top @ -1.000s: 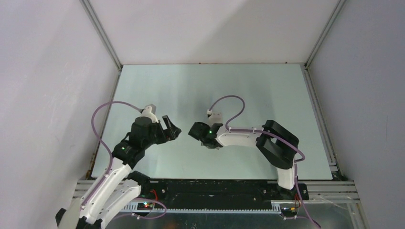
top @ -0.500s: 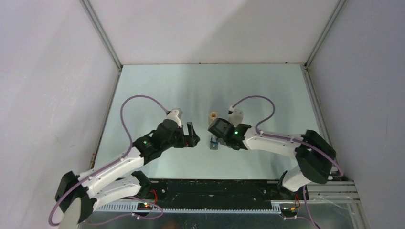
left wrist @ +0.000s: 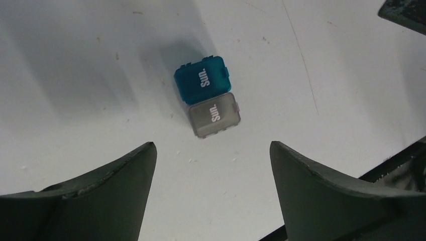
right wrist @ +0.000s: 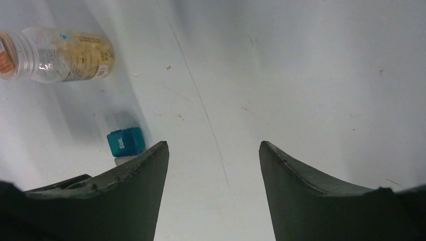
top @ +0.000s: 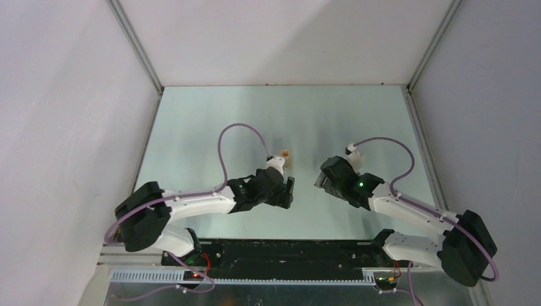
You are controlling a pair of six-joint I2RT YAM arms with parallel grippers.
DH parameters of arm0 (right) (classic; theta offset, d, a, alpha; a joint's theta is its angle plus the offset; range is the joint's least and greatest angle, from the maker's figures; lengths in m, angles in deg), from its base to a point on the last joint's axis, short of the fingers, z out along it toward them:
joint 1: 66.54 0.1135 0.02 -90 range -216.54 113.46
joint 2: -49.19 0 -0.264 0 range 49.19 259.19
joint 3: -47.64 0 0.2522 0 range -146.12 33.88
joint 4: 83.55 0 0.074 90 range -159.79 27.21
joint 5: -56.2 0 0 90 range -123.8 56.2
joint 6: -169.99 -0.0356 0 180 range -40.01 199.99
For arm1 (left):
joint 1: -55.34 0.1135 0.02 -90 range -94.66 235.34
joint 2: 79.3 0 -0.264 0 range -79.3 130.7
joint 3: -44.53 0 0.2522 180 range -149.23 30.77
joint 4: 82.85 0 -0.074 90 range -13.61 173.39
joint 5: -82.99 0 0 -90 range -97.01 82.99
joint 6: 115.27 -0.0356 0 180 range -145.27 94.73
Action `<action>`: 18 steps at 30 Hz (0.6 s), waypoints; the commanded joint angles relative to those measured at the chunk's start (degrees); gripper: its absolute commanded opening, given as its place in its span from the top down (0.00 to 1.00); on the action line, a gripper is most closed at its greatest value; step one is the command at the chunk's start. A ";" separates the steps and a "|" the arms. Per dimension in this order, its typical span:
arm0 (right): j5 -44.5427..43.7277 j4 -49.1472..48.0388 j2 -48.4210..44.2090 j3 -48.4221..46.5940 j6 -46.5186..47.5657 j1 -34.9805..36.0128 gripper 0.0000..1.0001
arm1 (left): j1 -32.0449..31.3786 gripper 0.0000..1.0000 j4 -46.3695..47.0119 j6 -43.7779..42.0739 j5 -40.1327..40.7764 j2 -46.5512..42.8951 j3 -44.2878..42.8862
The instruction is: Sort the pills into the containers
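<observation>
The container is a tiny pair of joined boxes, one teal (left wrist: 202, 79) and one grey (left wrist: 214, 114), each marked "Sun.", lying flat on the table. My left gripper (left wrist: 211, 145) hovers open just short of it, nothing between its fingers. In the top view the left gripper (top: 288, 192) covers the container. My right gripper (right wrist: 212, 144) is open and empty over bare table, with the teal box (right wrist: 125, 141) just outside its left finger. In the top view the right gripper (top: 323, 180) sits to the right of the left one. No loose pills show.
A clear plastic bottle (right wrist: 55, 55) with a tan label lies on its side beyond the container; the same bottle (top: 285, 154) sits just behind the left gripper. The table's near edge and black rail (top: 287, 247) run close below both grippers.
The left arm has swung right until its gripper is over the container. The right gripper, which was at the container, has opened and pulled away to the right.
</observation>
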 commanded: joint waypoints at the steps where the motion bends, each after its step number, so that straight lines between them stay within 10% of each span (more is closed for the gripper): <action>1: 2.01 -1.01 -3.66 2.66 2.32 -2.64 0.29 | -1.21 0.11 2.54 1.29 3.47 4.17 -3.89; 14: 6.53 -4.10 -3.81 5.74 5.04 -7.08 0.30 | -3.02 0.30 0.05 -2.02 5.39 14.06 -10.60; 18: 7.14 -4.55 -3.70 6.15 5.26 -7.54 0.30 | -3.10 0.51 -1.88 -2.95 7.56 16.36 -12.26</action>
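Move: Just ahead and right of the left hand lies the grey container, about 2 cm ahead, 4 cm right and 4 cm below. The teal container adjoins its far side, about 5 cm ahead of the hand, 5 cm right and 4 cm below. The pill bottle stands beyond them, roughly 11 cm ahead and 4 cm right. From the right hand the grey container lies about 12 cm left, 1 cm ahead and 6 cm below. Sliding right and down onto the grey container, the left hand travels some 3.5 cm right and 3 cm down, easing about 1 cm forward, while its wide-open fingers narrow around the container until the tips meet its two sides. The right hand, still open and empty, backs off about 2.5 cm to the right, sinking about 2 cm. ##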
